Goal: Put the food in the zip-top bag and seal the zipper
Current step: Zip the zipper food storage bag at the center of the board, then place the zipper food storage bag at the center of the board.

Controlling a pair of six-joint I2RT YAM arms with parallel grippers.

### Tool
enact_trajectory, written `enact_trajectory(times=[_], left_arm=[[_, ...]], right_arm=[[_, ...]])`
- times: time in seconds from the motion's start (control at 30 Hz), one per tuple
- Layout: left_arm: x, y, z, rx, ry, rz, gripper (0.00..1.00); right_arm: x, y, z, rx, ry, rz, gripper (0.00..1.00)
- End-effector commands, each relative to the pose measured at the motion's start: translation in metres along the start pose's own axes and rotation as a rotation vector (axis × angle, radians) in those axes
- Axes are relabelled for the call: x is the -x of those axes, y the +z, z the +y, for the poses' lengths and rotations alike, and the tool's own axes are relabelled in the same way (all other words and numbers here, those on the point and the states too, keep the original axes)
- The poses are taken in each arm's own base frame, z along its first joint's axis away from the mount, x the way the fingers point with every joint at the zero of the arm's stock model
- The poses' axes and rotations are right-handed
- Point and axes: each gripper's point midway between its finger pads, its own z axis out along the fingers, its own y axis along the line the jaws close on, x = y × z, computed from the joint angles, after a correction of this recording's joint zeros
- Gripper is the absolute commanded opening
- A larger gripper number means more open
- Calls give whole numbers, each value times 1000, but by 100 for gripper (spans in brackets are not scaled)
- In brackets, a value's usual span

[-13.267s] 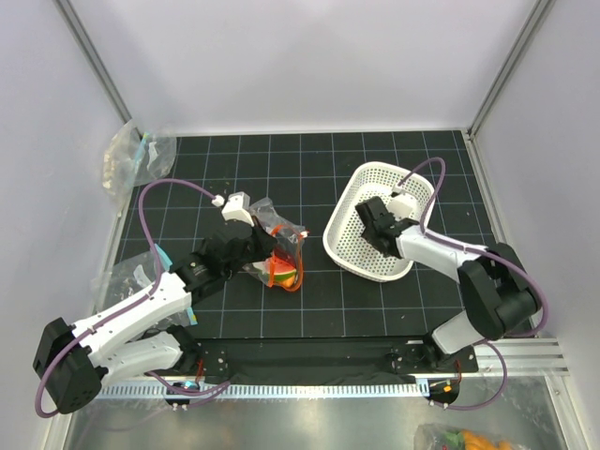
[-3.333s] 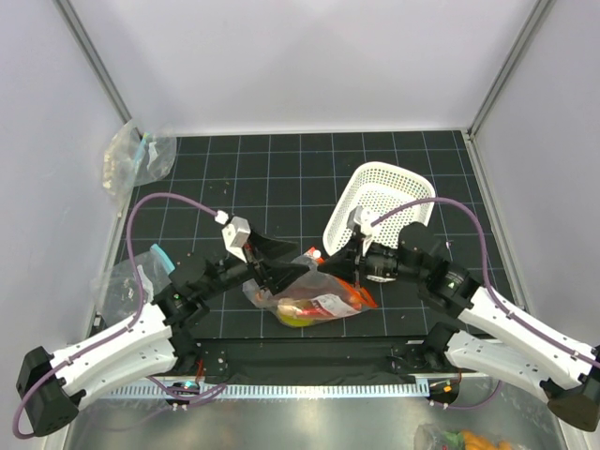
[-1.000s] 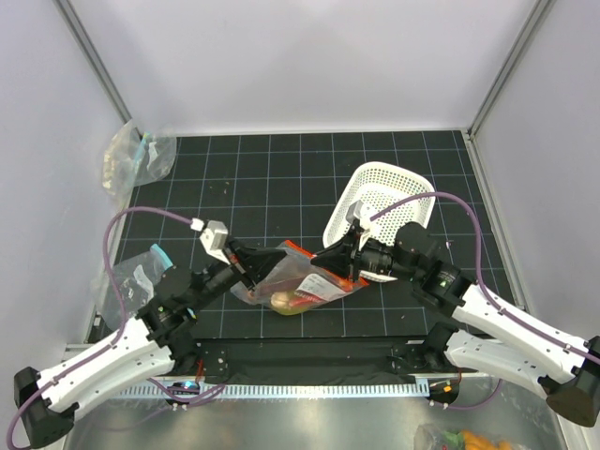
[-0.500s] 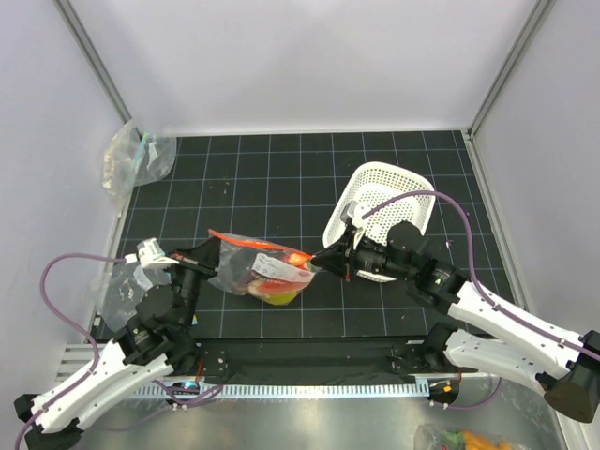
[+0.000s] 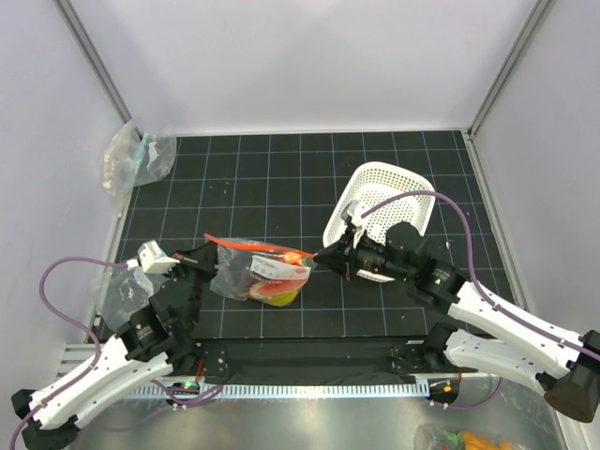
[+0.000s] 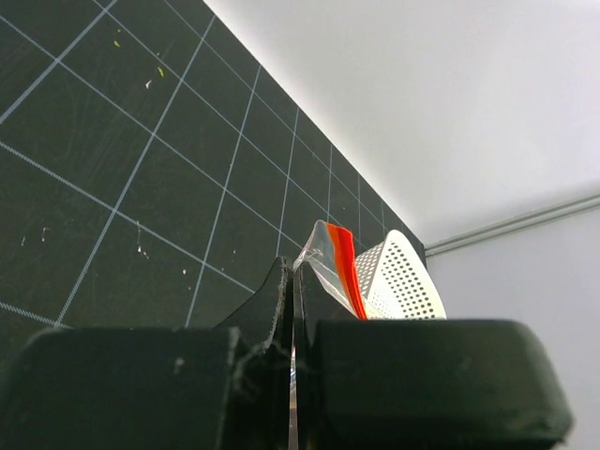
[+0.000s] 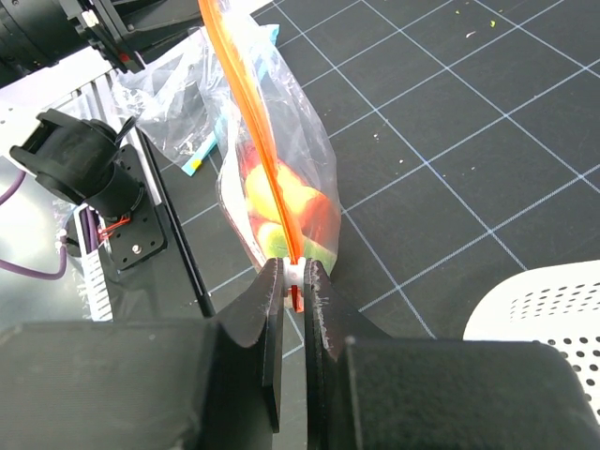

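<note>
The zip-top bag hangs stretched between my two grippers just above the black mat, with the food showing red, yellow and green inside it. Its red-orange zipper runs taut along the top edge. My left gripper is shut on the bag's left top corner. My right gripper is shut on the small white slider at the zipper's right end. The right wrist view looks along the zipper with the food beneath it.
A white lattice basket lies tilted behind the right gripper. Clear bags with teal trim lie at the left mat edge and back-left corner. Another bag of toy food sits on the metal ledge, bottom right.
The left arm has moved up and left, pulling the bag's left corner with it. The bag has gone from slumped to stretched, and the right gripper has moved from the basket and closed on the zipper's right end.
</note>
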Motion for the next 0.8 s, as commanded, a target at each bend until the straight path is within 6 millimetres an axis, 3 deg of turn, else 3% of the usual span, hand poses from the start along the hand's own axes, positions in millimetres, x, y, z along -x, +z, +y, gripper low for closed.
enact_trajectory(times=[0.0,0.23,0.47,0.57,0.6,0.63,0.77], left_arm=[[45,3,16,118,-17,-209,0],[32,6,4,35,-30,-167,0],[15,15,-6,24,23,-125,4],[6,21,-16,25,66,-96,58],[3,23,-18,27,90,-77,90],[-1,26,-23,41,123,-59,99],[-10,30,-28,57,233,-4,100]], right_arm=[[25,-7,-4,-43,-14,-59,10],[23,-4,5,15,-18,-49,34],[21,-2,2,-2,-14,-40,38],[24,-4,-3,-33,-13,-55,48],[26,-6,-3,-36,-14,-63,51],[26,-6,-5,-45,-13,-68,53],[30,-10,-8,-70,-14,-99,60]])
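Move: The left hand, fingers shut, still pinches the left end of the orange zipper; the filled bag's middle hangs about 11 cm to its right, 5 back and 13 below. The right hand still grips the slider end, with that filled bag about 12 cm to its left, 1 back and 15 below. The white basket is some 13 cm to the right hand's right, 14 ahead and 19 below. An empty bag lies roughly 21 cm left of the left hand, 5 back and 21 below. Nearly in place, the right hand loosens first, its fingers opening from a narrow grip to a bit over half and letting go of the slider end. The left keeps its pinch at first, easing about 1 cm left, then opens wide and frees its zipper end while going some 3 cm forward, a little right and down, rolling about 10 degrees with its left side rising. ##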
